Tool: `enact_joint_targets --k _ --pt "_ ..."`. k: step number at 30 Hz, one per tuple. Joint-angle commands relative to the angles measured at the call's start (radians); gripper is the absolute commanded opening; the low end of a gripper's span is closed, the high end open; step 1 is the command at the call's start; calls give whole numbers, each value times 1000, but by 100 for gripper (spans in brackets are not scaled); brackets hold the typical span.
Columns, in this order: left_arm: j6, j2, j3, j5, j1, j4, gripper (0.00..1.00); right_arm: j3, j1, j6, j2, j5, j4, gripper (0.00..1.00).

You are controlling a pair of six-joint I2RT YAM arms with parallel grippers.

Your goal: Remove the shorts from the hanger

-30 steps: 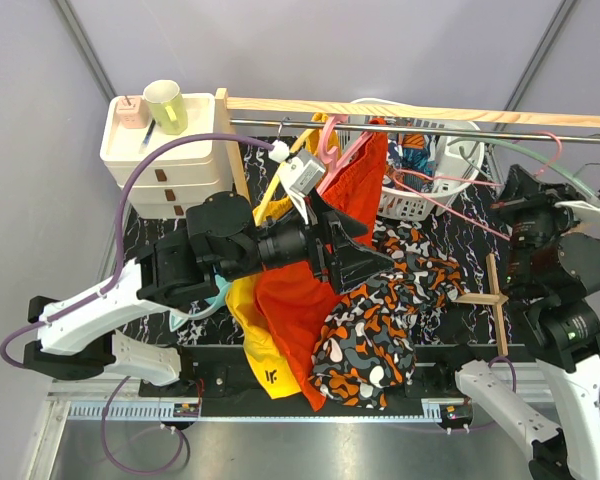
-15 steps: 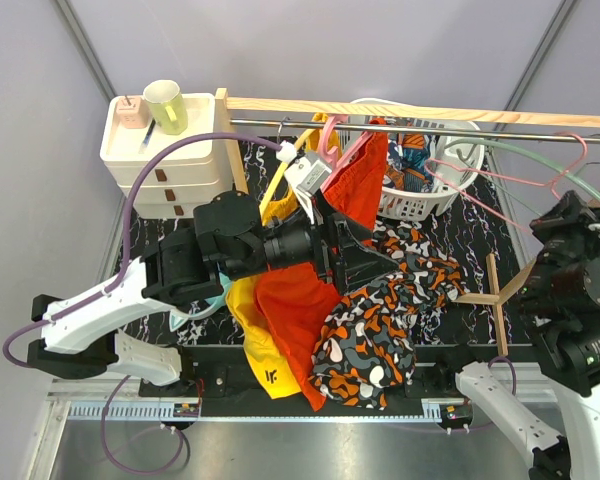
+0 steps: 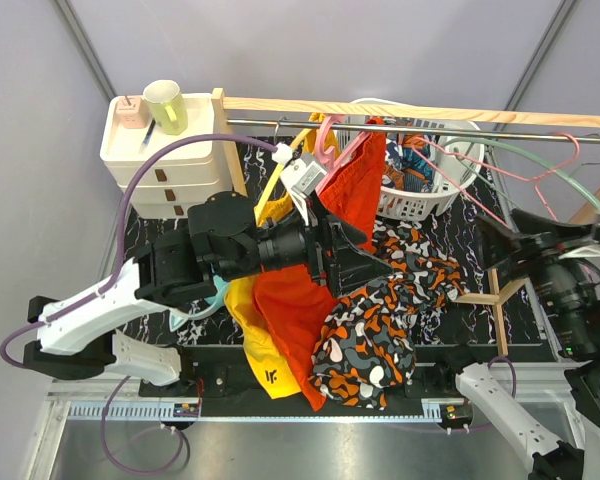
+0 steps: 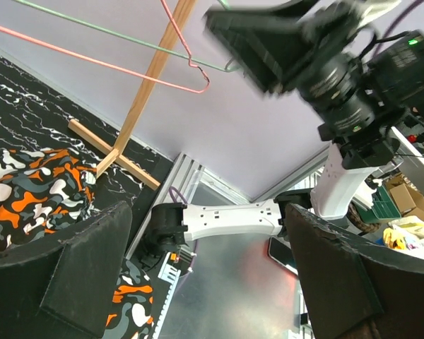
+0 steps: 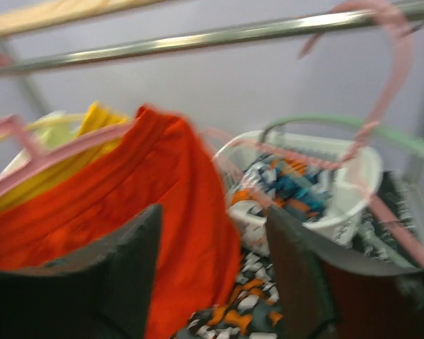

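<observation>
The dark grey shorts (image 3: 380,320) with orange and white blotches lie heaped on the table front; they also show in the left wrist view (image 4: 35,191) and the right wrist view (image 5: 247,296). The blue/teal shorts (image 3: 415,160) lie in the white basket (image 3: 450,190), which also shows in the right wrist view (image 5: 290,187). Bare pink hangers (image 3: 540,165) and a green one hang at the rail's right end. My left gripper (image 3: 365,250) is open and empty above the grey shorts (image 4: 208,219). My right gripper (image 3: 510,248) is open and empty, facing left (image 5: 213,226).
Plain orange-red shorts (image 3: 365,185) hang on a pink hanger, with yellow shorts (image 3: 255,330) beside them. A metal rail (image 3: 420,125) runs under a wooden beam. A drawer unit (image 3: 165,150) with a cup (image 3: 166,105) stands back left. A wooden rack foot (image 3: 500,300) stands at the right.
My right arm has swung away from the rail, toward the near right, and now points left. The pink and green hangers at the right have swung on the rail. My left arm has barely moved.
</observation>
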Motion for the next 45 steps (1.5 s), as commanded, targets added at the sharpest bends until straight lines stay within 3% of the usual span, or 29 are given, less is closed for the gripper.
enact_joint_targets --k 1,3,8,18,22,28,36,40,45 --pt "-1 -42 13 5 -4 31 94 -36 2 59 33 -407 -177 76" --pt "-5 -49 16 9 -4 31 93 -78 3 85 36 -506 -203 89" --pt "-4 -89 -45 -20 -4 31 94 -186 2 157 62 -579 -238 100" --pt "-17 -103 -36 -58 -4 14 94 -413 2 341 139 -706 -247 100" --pt "-11 -108 -56 -64 -4 8 94 -537 3 436 162 -640 -267 100" --pt "-16 -95 -64 -64 -4 6 94 -675 2 712 224 -583 -283 100" --pt "-4 -76 -52 -57 -4 9 95 -741 2 1072 236 -545 -258 100" --pt "2 -52 -24 -32 -4 10 95 -786 2 1239 251 -531 -157 100" --pt "9 -59 -21 -44 -4 6 95 -702 2 1286 364 -432 -123 100"
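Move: The black-and-orange patterned shorts lie crumpled on the table; from my right hand their middle is about 3 cm back, some 18 cm to the left and 41 cm below. The empty pink hanger hangs about 9 cm ahead and 5 cm right, near hand height. The orange-red shorts hang roughly 33 cm left, 4 cm back and 20 cm down; the white basket stands 27 cm ahead, 9 cm left. From my left hand the patterned shorts are 4 cm ahead, 4 cm right, far below. Away from the empty pink hanger I swing my right hand down some 37 cm and about 14 cm to the left, most of the leftward part early, towards the near-right part of the patterned shorts. The wrist rolls and tips the fingers from pointing forward to steeply down, and they finish opening wide. My left hand, open and empty, eases 2 cm left and starts back. ##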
